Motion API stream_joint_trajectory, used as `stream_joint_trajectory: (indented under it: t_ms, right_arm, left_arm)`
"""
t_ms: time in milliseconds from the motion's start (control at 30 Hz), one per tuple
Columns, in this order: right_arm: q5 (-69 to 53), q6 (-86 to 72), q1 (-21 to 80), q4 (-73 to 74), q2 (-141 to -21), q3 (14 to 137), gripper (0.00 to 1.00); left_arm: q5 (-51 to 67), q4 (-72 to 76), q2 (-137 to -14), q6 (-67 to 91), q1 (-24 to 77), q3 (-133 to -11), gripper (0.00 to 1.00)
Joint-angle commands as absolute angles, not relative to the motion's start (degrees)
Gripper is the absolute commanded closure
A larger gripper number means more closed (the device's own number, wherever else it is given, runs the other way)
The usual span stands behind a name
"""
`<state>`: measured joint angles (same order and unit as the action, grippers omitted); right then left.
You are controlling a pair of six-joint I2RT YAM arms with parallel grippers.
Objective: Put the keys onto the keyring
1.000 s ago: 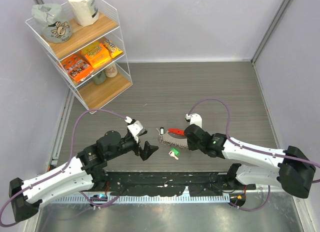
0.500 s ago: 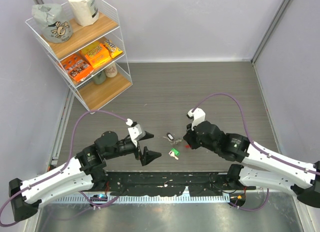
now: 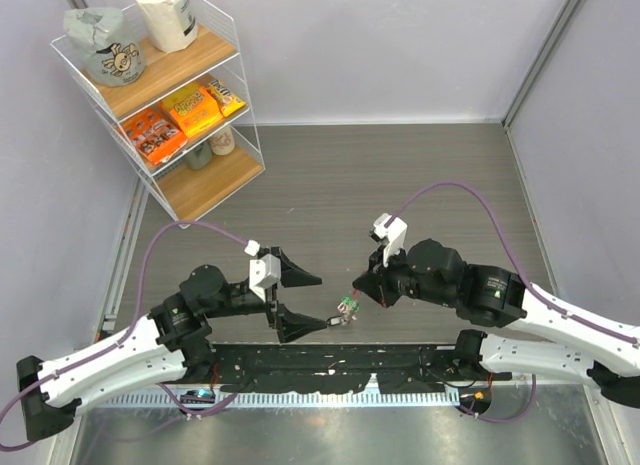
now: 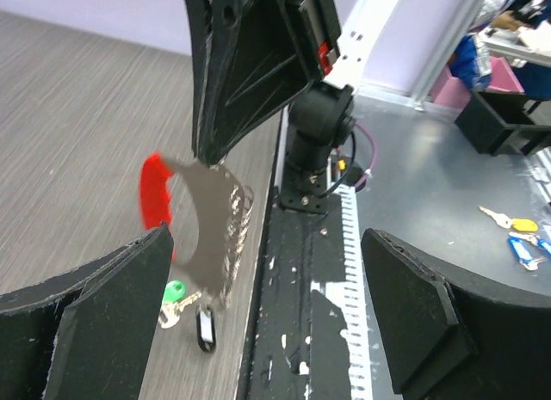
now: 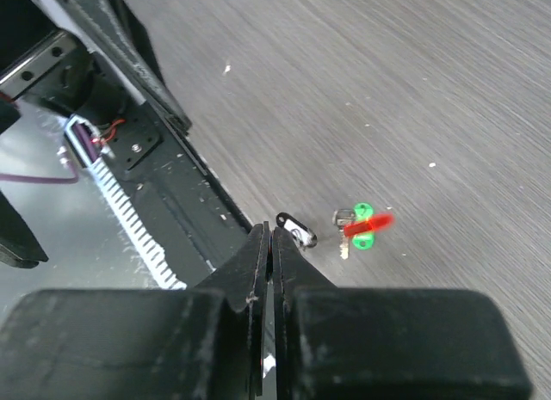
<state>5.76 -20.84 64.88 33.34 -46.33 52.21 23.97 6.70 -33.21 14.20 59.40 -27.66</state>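
Observation:
My right gripper [image 3: 359, 285] [image 5: 272, 233] is shut on the keyring [image 3: 356, 289], holding it above the table. In the left wrist view the keyring [image 4: 211, 224] is a blurred silvery loop with a red arc, hanging from the right gripper's black fingers [image 4: 245, 82]. A green key [image 4: 175, 290] [image 5: 362, 237] [image 3: 348, 306] and a black key [image 4: 205, 328] [image 5: 296, 230] show just under the loop; whether they hang from it or lie on the table is unclear. My left gripper [image 3: 322, 302] [image 4: 267, 271] stands wide open just left of the loop, holding nothing.
A wire shelf [image 3: 232, 60] with snack packs and bags stands at the back left. The black base rail [image 3: 330, 370] runs along the near table edge right below the keys. Purple cables [image 3: 450, 190] arc over both arms. Other keys [image 4: 515, 225] lie on the metal bench.
The right gripper has lifted the keyring off the table and carried it nearer and leftward; the black key moved with it. The left gripper has turned and come up beside the loop, still open.

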Motion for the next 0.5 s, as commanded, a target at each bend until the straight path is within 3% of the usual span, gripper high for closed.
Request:
stream_joint_trajectory:
  t_ms: [0, 467]
  right_arm:
    - [4.1, -20.5, 68.2, 31.0, -47.9, 57.6, 0.94]
    - [14.6, -23.9, 75.2, 30.8, -56.2, 69.0, 0.94]
  left_arm:
    - [27.1, 15.2, -33.7, 15.4, 60.5, -29.9, 0.01]
    - [18.8, 19.0, -38.1, 13.4, 64.3, -30.6, 0.01]
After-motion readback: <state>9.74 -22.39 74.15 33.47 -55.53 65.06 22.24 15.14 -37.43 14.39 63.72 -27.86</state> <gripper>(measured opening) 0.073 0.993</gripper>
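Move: The keyring, with its red clasp, already hangs from the closed right fingers, its middle about 4 cm below them. The open left hand, pointing right, has it some 8 cm to its right, 4 cm ahead and 7 cm below. From the right hand, the left fingers' gap is about 9 cm to the left, 4 cm back and 3 cm higher. On the table the green-tagged keys lie about 2 cm ahead of the right hand and 21 cm down; from the left hand they are 6 cm ahead, 9 cm right. The keyring, kept pinched at its upper edge, is carried by the right hand up about 5 cm and nearly as far left, easing back 2 cm, towards the gap between the left fingers. The left hand stays wide open and comes to meet it, shifting about 2 cm right and 2 cm up and slightly back, with hardly any turn; whether its fingers touch the ring can't be seen. ##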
